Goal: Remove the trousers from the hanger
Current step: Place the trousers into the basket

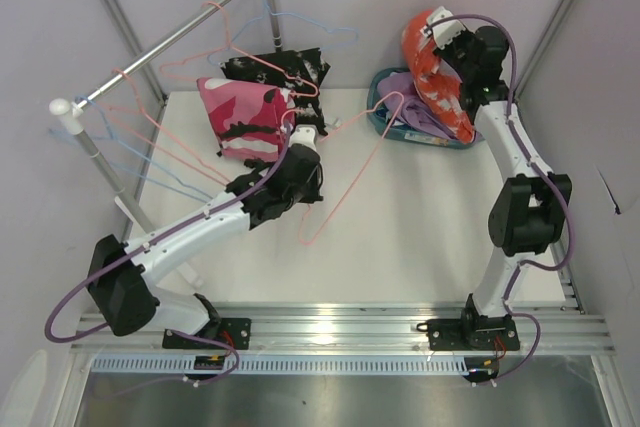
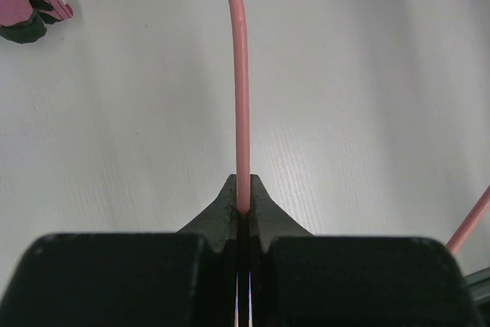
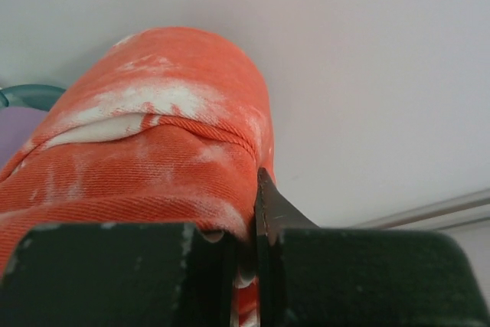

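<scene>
My left gripper (image 1: 305, 162) is shut on the thin wire of a bare pink hanger (image 1: 342, 177) held up above the table; the wire (image 2: 241, 97) runs straight out from between the fingertips. My right gripper (image 1: 452, 55) is shut on the orange trousers (image 1: 440, 82), held up over a teal basket (image 1: 383, 119); the cloth (image 3: 153, 151) bulges out of the jaws. Lavender trousers (image 1: 405, 97) lie in the basket. Pink-magenta trousers (image 1: 245, 112) and black speckled trousers (image 1: 280, 67) are still on hangers at the back left.
A metal rail (image 1: 160, 42) on white posts crosses the back left, with several bare pink and blue wire hangers (image 1: 150, 147) hooked on it. Walls close off both sides and the back. The teal rim (image 3: 23, 96) shows below the orange cloth.
</scene>
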Robot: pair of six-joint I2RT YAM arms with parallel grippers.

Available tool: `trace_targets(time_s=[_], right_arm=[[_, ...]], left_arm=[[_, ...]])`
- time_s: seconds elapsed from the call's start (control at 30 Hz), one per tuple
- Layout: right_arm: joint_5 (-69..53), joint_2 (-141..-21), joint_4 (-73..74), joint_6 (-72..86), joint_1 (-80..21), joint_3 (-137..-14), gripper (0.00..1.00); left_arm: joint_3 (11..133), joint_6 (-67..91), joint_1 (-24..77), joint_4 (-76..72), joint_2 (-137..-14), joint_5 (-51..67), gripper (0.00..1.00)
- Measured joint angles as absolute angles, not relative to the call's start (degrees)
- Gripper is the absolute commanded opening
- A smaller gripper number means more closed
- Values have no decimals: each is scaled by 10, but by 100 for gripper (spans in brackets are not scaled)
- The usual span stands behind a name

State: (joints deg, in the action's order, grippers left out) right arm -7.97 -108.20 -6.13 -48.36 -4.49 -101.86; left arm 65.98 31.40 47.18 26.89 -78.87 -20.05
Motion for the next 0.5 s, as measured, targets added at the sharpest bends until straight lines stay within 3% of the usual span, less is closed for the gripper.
trace_targets(time_s=[0.5], right_arm=[[-26,-1054,6,-567,-40,-929,0]], left_arm=[[644,314,472,260,-769,-186,0]])
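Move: My right hand is gripping the orange trousers above the basket; the basket's middle lies about 6 cm to my left, some 2 cm nearer my base and roughly 31 cm below. The purple trousers already in the basket lie about 9 cm left, 2 cm back and 29 cm down. The pink hanger is about 30 cm left, 20 cm back and 18 cm lower. From my left hand, which holds that hanger, the basket is about 28 cm ahead, 31 cm right and 14 cm below. I lower the orange trousers towards the basket with my right hand: a short easing back, then a quickening drop of about 7 cm, drifting some 3 cm right and 2 cm back overall. As the hand sinks I tip the fingers down and roll its left side lower, about 10 degrees each, keeping the cloth pinched. ##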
